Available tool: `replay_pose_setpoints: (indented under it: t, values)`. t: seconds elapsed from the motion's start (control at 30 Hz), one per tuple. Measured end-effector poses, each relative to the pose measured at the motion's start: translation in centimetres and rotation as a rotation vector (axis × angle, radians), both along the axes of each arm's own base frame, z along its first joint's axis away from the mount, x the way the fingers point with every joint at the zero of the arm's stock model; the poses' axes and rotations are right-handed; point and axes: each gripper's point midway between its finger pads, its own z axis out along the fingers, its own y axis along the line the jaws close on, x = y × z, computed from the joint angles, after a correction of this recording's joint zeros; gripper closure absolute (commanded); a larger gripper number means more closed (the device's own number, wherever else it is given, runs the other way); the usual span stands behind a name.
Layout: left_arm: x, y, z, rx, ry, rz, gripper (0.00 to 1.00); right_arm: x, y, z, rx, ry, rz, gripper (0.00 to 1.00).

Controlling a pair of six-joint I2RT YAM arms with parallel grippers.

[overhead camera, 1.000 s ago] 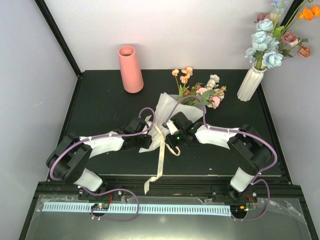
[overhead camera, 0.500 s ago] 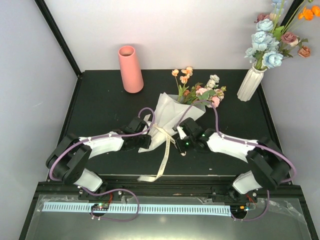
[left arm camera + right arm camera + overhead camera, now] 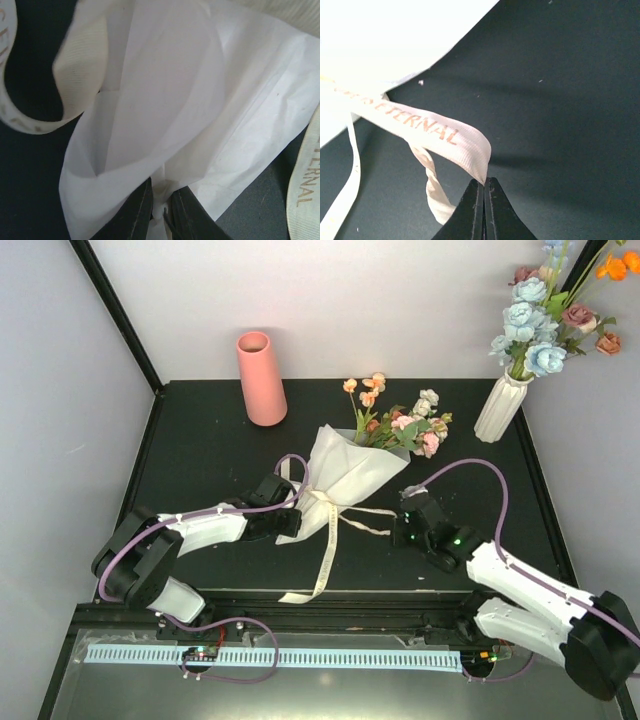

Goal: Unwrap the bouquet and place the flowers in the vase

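Note:
The bouquet (image 3: 348,472) lies on the black table, its cream paper cone pointing toward me and its pink, peach and cream flowers (image 3: 400,422) fanning out at the far end. My left gripper (image 3: 290,526) is shut on the lower left edge of the paper (image 3: 165,125), with a fold pinched between its fingers (image 3: 141,212). My right gripper (image 3: 402,530) is to the right of the cone, shut on the end of the cream ribbon (image 3: 420,125), which stretches back to the knot (image 3: 322,502). The salmon-pink vase (image 3: 262,378) stands upright at the far left.
A white ribbed vase (image 3: 500,405) with blue, mauve and orange flowers (image 3: 535,325) stands at the far right. A second ribbon tail (image 3: 322,565) trails from the knot toward the table's near edge.
My right arm has pulled back from the bouquet's middle to the right, its jaws closing on the ribbon end and drawing it out. The left gripper has kept its hold on the paper.

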Motion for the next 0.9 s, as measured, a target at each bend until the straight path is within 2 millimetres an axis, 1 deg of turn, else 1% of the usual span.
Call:
replay_pose_setpoints:
  t: [0.1, 0.17, 0.23, 0.3, 0.43, 0.5, 0.6, 0.7, 0.8, 0.9]
  values:
    - [0.0, 0.0, 0.0, 0.0, 0.001, 0.0, 0.87, 0.1, -0.4, 0.7, 0.021, -0.037, -0.02, 0.69]
    - [0.0, 0.0, 0.0, -0.002, 0.001, -0.001, 0.87, -0.1, 0.1, 0.9, 0.038, -0.034, 0.007, 0.58]
    - [0.0, 0.0, 0.0, -0.004, 0.002, -0.003, 0.87, -0.4, 1.1, 0.9, 0.044, -0.021, 0.082, 0.48]
    - [-0.1, -0.1, 0.0, -0.006, 0.004, -0.005, 0.87, -0.7, 2.3, 1.1, 0.064, -0.005, 0.147, 0.44]
    - [-0.1, -0.2, 0.1, -0.011, 0.005, -0.012, 0.87, -0.7, 5.2, 2.4, 0.133, -0.006, 0.282, 0.4]
    - [-0.2, -0.3, 0.2, -0.016, 0.005, -0.016, 0.87, -0.3, 6.6, 3.1, 0.161, -0.008, 0.329, 0.38]
    - [-0.3, -0.4, 0.3, -0.022, 0.007, -0.02, 0.87, 0.7, 9.0, 4.1, 0.179, -0.017, 0.395, 0.37]
    - [-0.3, -0.4, 0.3, -0.025, 0.009, -0.024, 0.87, 2.3, 11.8, 4.8, 0.162, -0.031, 0.457, 0.38]
    - [-0.4, -0.4, 0.4, -0.025, 0.01, -0.027, 0.87, 3.9, 13.7, 4.4, 0.126, -0.038, 0.5, 0.39]
    - [-0.5, -0.3, 0.5, -0.021, 0.009, -0.033, 0.87, 5.0, 14.7, 3.4, 0.086, -0.033, 0.529, 0.41]
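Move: The ribbon crossing at the bouquet's waist lies about 14 cm to the right hand's left, 4 cm ahead and 5 cm lower; this hand still pinches the end of one ribbon strand. The wrap's flared middle is some 11 cm ahead and 9 cm left of it, and the blossoms roughly 20 cm straight ahead. From the left hand, shut on the gathered wrap, the crossing is about 6 cm to the right and 3 cm ahead. The printed ribbon strand comes free as the right fingers open well over half way. That hand then swings left about 15 cm and some 5 cm forward, back to the ribbon crossing, rising about 5 cm on the way before starting to sink and turning some 30 degrees counter-clockwise. The left hand keeps its grip on the gathered wrap. ##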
